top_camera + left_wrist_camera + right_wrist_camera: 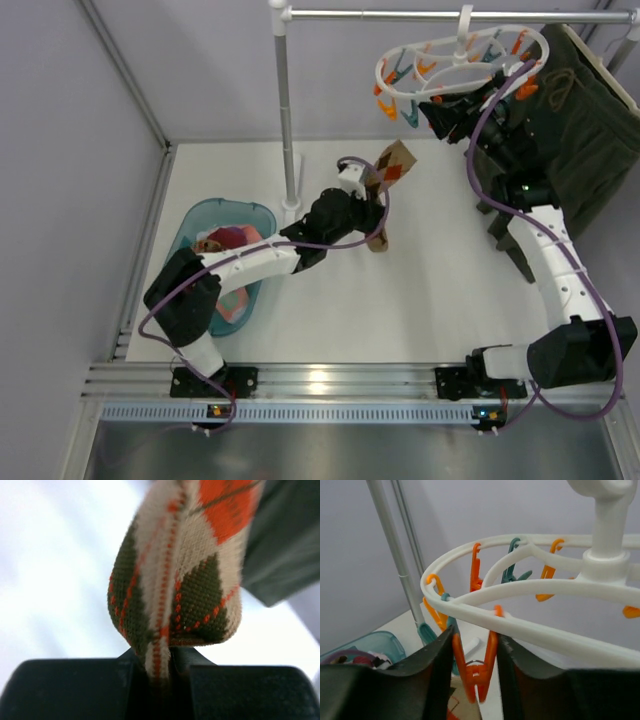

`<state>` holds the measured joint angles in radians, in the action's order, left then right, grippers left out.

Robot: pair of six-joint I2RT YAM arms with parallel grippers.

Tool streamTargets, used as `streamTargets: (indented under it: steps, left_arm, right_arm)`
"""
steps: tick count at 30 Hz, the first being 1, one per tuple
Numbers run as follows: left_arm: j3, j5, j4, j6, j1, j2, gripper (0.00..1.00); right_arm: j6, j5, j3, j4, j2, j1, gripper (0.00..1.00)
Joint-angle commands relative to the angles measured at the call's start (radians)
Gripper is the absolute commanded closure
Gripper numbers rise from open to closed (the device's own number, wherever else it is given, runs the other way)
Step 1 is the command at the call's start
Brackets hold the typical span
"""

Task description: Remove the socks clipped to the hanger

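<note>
The white oval hanger (460,62) hangs from the rail at the back right, with orange and teal clothespins dangling from it. My right gripper (432,112) is up at its near-left rim. In the right wrist view its fingers (440,655) are at the handles of an orange clothespin (476,672), and the right gripper (475,636) is opening. An orange-brown argyle sock (392,165) is well below that clip, and the clip's tips do not touch it. My left gripper (372,197) is shut on the sock's middle (180,580). Other socks (232,238) lie in the basket.
A teal basket (200,215) stands at the left beside my left arm. The rack's upright pole (287,110) rises between the basket and the hanger, under the top rail (420,14). A large dark olive garment (590,130) hangs at the far right behind my right arm.
</note>
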<state>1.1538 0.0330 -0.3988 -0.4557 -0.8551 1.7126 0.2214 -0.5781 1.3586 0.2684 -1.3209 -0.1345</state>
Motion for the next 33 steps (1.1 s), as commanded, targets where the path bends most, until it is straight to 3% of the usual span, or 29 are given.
streamTargets:
  steps: [1, 2, 4, 5, 10, 18, 23, 25, 30, 33]
  left_arm:
    - [-0.029, 0.206, 0.157, -0.015, 0.027, -0.154, 1.00]
    - [-0.031, 0.253, 0.290, -0.020, 0.031, -0.174, 1.00]
    - [-0.035, 0.408, 0.412, -0.041, 0.039, -0.241, 1.00]
    - [-0.045, 0.445, 0.539, -0.066, 0.051, -0.266, 1.00]
    - [-0.060, 0.551, 0.810, -0.118, 0.148, -0.454, 1.00]
    - [-0.071, 0.521, 1.101, -0.087, 0.526, -0.617, 1.00]
    - [-0.103, 0.230, 1.098, -0.064, 0.811, -0.550, 1.00]
    - [-0.124, 0.173, 1.077, -0.080, 0.888, -0.469, 1.00]
    - [-0.303, -0.081, 0.886, -0.153, 0.923, -0.314, 1.00]
    - [-0.416, -0.107, 0.766, -0.181, 0.912, -0.231, 1.00]
  right_arm:
    - [0.021, -0.017, -0.029, 0.066, 0.026, -0.001, 0.60]
    - [0.022, -0.022, -0.039, 0.063, 0.038, -0.001, 0.38]
    - [0.033, -0.028, -0.052, 0.043, 0.069, -0.001, 0.19]
    - [0.036, -0.031, -0.068, 0.037, 0.083, 0.001, 0.01]
    - [0.105, -0.063, -0.156, 0.009, 0.187, -0.001, 0.01]
    - [0.170, -0.089, -0.485, -0.046, 0.408, -0.001, 0.01]
    - [0.219, -0.094, -0.689, -0.014, 0.569, 0.003, 0.01]
    - [0.254, -0.095, -0.733, 0.018, 0.615, -0.001, 0.01]
    - [0.335, -0.124, -0.829, 0.075, 0.687, 0.003, 0.01]
    - [0.363, -0.137, -0.871, 0.117, 0.721, -0.001, 0.01]
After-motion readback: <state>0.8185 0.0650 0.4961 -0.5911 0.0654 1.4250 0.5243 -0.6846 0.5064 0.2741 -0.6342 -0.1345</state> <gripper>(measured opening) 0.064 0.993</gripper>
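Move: Holding the argyle sock, the left hand has the teal bin about 41 cm to its left, 4 cm back and 18 cm below. The foot of the stand post lies roughly 22 cm to that hand's left, 10 cm ahead and 21 cm below. The right hand has the orange clip right between its fingers, with a teal clip some 5 cm to the left of it, level with it, and the hanger's middle about 9 cm ahead, 7 cm right and 5 cm above. Sweeping left, the left hand carries the still-pinched argyle sock some 45 cm in front of the stand post to the teal bin, swinging counter-clockwise, then drops about 20 cm over the pile as the fingers tip steeply down. Meanwhile the right hand opens wide, frees the orange clip and withdraws down and back from the hanger, tipping some 20 degrees downward. ##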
